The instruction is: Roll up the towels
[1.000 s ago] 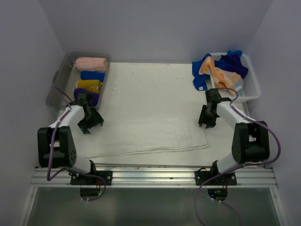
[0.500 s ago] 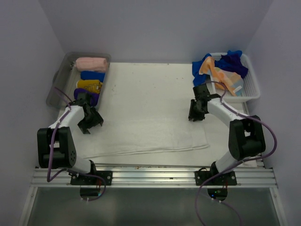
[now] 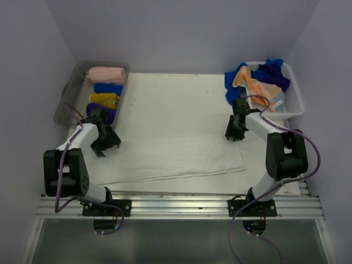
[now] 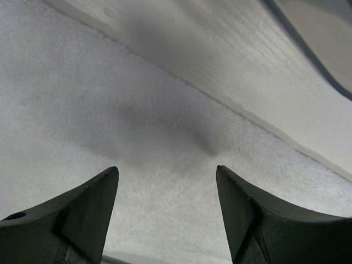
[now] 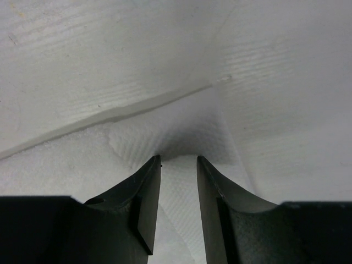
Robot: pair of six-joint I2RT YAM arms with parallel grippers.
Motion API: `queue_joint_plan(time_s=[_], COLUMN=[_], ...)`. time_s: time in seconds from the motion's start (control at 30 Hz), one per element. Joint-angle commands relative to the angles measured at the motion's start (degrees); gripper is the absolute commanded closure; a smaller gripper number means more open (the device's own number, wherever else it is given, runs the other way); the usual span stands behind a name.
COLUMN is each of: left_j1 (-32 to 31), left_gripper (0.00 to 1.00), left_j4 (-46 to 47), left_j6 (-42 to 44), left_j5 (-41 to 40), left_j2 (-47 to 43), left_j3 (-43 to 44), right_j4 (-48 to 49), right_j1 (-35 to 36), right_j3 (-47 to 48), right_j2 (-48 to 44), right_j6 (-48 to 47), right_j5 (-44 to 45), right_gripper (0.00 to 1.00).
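A large white towel [image 3: 170, 157] lies flat as a wide folded strip across the near half of the table. My right gripper [image 3: 235, 132] is down on its far right corner. In the right wrist view my right gripper [image 5: 179, 158] has its jaws drawn narrow, and a raised pinch of the white towel [image 5: 179, 209] fills the gap between them. My left gripper [image 3: 104, 144] hovers over the strip's left end. Seen from the left wrist, my left gripper [image 4: 165, 168] is open, with only the white towel [image 4: 110, 110] below it.
A grey see-through tub [image 3: 70, 93] at the back left holds rolled pink [image 3: 107, 75], blue [image 3: 108, 88], yellow [image 3: 104, 100] and purple [image 3: 100, 113] towels. A white lattice basket [image 3: 294, 104] at the back right holds loose blue [image 3: 272, 74] and orange [image 3: 256, 87] towels.
My right arm has swung left and away from its base to the towel's far right corner, and its jaws have narrowed. The left arm has not moved.
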Motion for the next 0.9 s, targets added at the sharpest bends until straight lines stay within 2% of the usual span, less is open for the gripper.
queue_joint_plan(time_s=[0.0, 0.13, 0.27, 0.53, 0.73, 0.87], left_j1=[0.06, 0.06, 0.14, 0.14, 0.14, 0.14], left_gripper=[0.24, 0.24, 0.24, 0.24, 0.24, 0.24], left_j4=[-0.65, -0.65, -0.65, -1.01, -1.01, -1.01], left_j6=[0.94, 0.94, 1.02, 1.11, 0.94, 0.76], left_j5=[-1.21, -1.39, -1.47, -1.74, -1.83, -1.56], left_j2=[-1.83, -2.0, -2.01, -2.18, -2.36, -2.45], left_j3=[0.87, 0.78, 0.87, 1.31, 1.05, 1.31], right_j4=[-2.22, -5.04, -3.99, -0.13, -0.21, -0.91], right_j1=[-1.87, -5.21, -5.3, -5.48, -5.48, -5.48], right_j3=[-1.52, -4.16, -8.99, -11.99, -12.17, -12.69], right_j2=[-7.41, -8.3, -7.69, -4.17, -9.44, -11.73], right_j6=[-0.94, -2.35, -1.83, -2.18, -1.65, -2.08], right_j5=[4.19, 3.4, 2.44, -3.1, -3.37, -4.06], right_gripper=[0.62, 0.55, 0.55, 0.55, 0.44, 0.42])
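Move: The middle of the white towel's right edge lies about 6 cm back of the right hand, 4 cm to its right and 2 cm below. The towel's far right corner is some 3 cm ahead and 2 cm right of this hand, its near right corner about 12 cm back and 5 cm right. The white basket stands roughly 21 cm ahead and 16 cm right. From the left hand that edge is about 56 cm to the right, level, and 3 cm below. Hopping back from near the towel's far right corner, the right hand lifts nearly 3 cm while swinging about 4 cm right, then draws back some 6 cm and sinks to a low spot over the right edge. There it all but stops, its part-open fingers spreading wider until one stands over the cloth and one outside it, close above or on the surface. ##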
